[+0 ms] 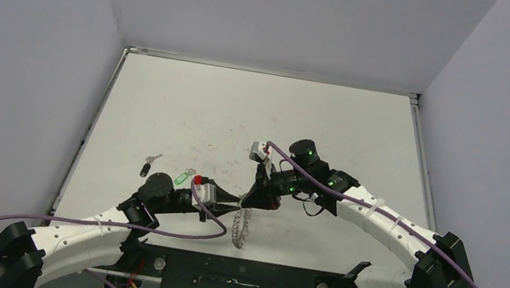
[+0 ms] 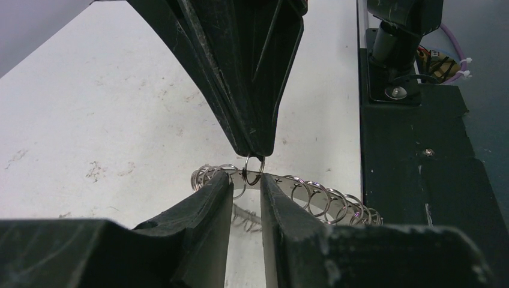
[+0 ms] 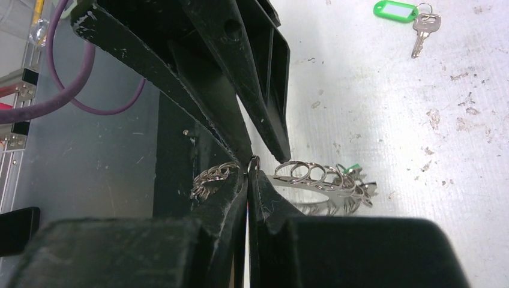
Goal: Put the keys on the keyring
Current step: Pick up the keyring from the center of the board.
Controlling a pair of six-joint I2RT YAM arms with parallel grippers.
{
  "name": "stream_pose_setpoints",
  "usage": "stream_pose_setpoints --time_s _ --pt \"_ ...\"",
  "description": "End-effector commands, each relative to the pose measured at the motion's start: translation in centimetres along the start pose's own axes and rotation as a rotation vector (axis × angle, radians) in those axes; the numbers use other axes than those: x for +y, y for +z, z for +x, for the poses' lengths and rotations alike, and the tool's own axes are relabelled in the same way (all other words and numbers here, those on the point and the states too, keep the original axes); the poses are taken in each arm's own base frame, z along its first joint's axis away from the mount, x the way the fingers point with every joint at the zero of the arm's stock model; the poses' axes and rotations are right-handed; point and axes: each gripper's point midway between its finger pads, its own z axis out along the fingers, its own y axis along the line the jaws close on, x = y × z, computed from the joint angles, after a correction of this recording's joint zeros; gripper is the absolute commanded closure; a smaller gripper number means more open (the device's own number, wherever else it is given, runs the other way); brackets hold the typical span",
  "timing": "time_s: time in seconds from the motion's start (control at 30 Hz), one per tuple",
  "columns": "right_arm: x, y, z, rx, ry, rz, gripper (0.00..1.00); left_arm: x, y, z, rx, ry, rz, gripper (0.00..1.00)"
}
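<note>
The keyring (image 1: 242, 229) is a thin silver hoop fringed with small split rings (image 2: 312, 195), held edge-up well above the table near its front middle. My right gripper (image 1: 252, 198) is shut, pinching one small split ring (image 2: 253, 170) on the hoop's rim (image 3: 318, 180) between its fingertips (image 3: 248, 174). My left gripper (image 1: 233, 202) meets it tip to tip. Its jaws stand a narrow gap apart (image 2: 246, 183), one on each side of that pinched ring, tips against the hoop's band. A green-headed key (image 1: 183, 177) (image 3: 394, 9) and a black-headed key (image 1: 146, 168) lie on the table to the left.
The black base plate (image 1: 237, 284) (image 2: 414, 180) runs along the near edge right beside the hoop. Purple cables (image 1: 168, 232) loop off both arms. The white table (image 1: 257, 113) has a raised rim and grey walls on three sides.
</note>
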Motion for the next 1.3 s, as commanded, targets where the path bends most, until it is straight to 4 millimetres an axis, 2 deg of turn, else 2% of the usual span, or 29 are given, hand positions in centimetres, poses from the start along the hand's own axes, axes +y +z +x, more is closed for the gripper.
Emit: stream_pose_setpoints --time_s 0.0,0.13,0.4,0.47,0.5,0.53,0.67,0.73,0.83,0.93,0.97,1.1,1.27 --pt "1.4 -0.3 -3.2 -0.087 -0.104 -0.05 1.0 -0.5 0.6 -2.1 -0.07 0.046 0.044 0.79" --pt "1.2 -0.2 -3.0 -0.082 -0.097 -0.046 1.0 -0.6 0.7 -2.2 -0.077 0.052 0.053 0.84" --pt "1.0 0.0 -2.7 -0.075 -0.092 -0.043 1.0 -0.6 0.8 -2.7 -0.087 0.055 0.058 0.84" --pt "1.0 -0.1 -2.8 -0.079 -0.096 -0.038 1.0 -0.8 0.9 -2.7 -0.075 0.048 0.068 0.88" --pt "1.0 -0.1 -2.8 -0.081 -0.099 -0.033 1.0 -0.9 0.9 -2.7 -0.068 0.046 0.075 0.98" --pt "1.0 -0.2 -2.9 -0.084 -0.102 -0.025 1.0 -0.9 1.0 -2.7 -0.063 0.048 0.079 1.0" --pt "0.8 -0.6 -3.5 -0.104 -0.117 0.015 1.0 -0.9 0.9 -2.7 -0.057 0.042 0.075 1.0" --pt "0.5 -1.1 -4.0 -0.127 -0.136 0.057 0.84 -0.9 0.8 -2.7 -0.06 0.041 0.069 1.0" --pt "0.3 -2.8 -5.7 -0.206 -0.172 0.158 0.72 -0.9 0.6 -2.7 -0.063 0.039 0.062 1.0" --pt "-0.3 -4.4 -6.8 -0.267 -0.197 0.274 0.51 -0.9 0.4 -2.7 -0.066 0.038 0.05 1.0" --pt "-0.5 -4.8 -6.7 -0.274 -0.203 0.3 0.47 -0.9 0.3 -2.7 -0.067 0.038 0.046 1.0" --pt "-0.5 -5.5 -6.6 -0.287 -0.216 0.338 0.38 -0.8 -0.1 -2.7 -0.07 0.043 0.03 1.0" --pt "-1.9 -6.1 -6.9 -0.351 -0.096 0.431 0.37 -0.6 -0.4 -3.0 -0.081 0.035 0.003 1.0"
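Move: The keyring's upper small ring, pinched in the right fingertips, sits about 1 cm to the right of the left hand point, level with it and neither ahead nor back; from the right hand point it is about 1 cm to the left and 1 cm below. The disc's middle hangs some 6 cm below the left hand, 1 cm back and 1 cm to its right. The green-tagged key lies roughly 12 cm ahead of the left hand, 17 cm to its left and 16 cm below. The keyring, still hanging from the right fingertips by a small ring, is passed over: the left fingers, part-open around that ring, shut and pinch it while the left hand barely shifts. Only then does the right hand let go, opening to over half and drawing away upward about 6 cm, with some forward, turning clockwise and tipping its fingers up by some 25 degrees in all. ##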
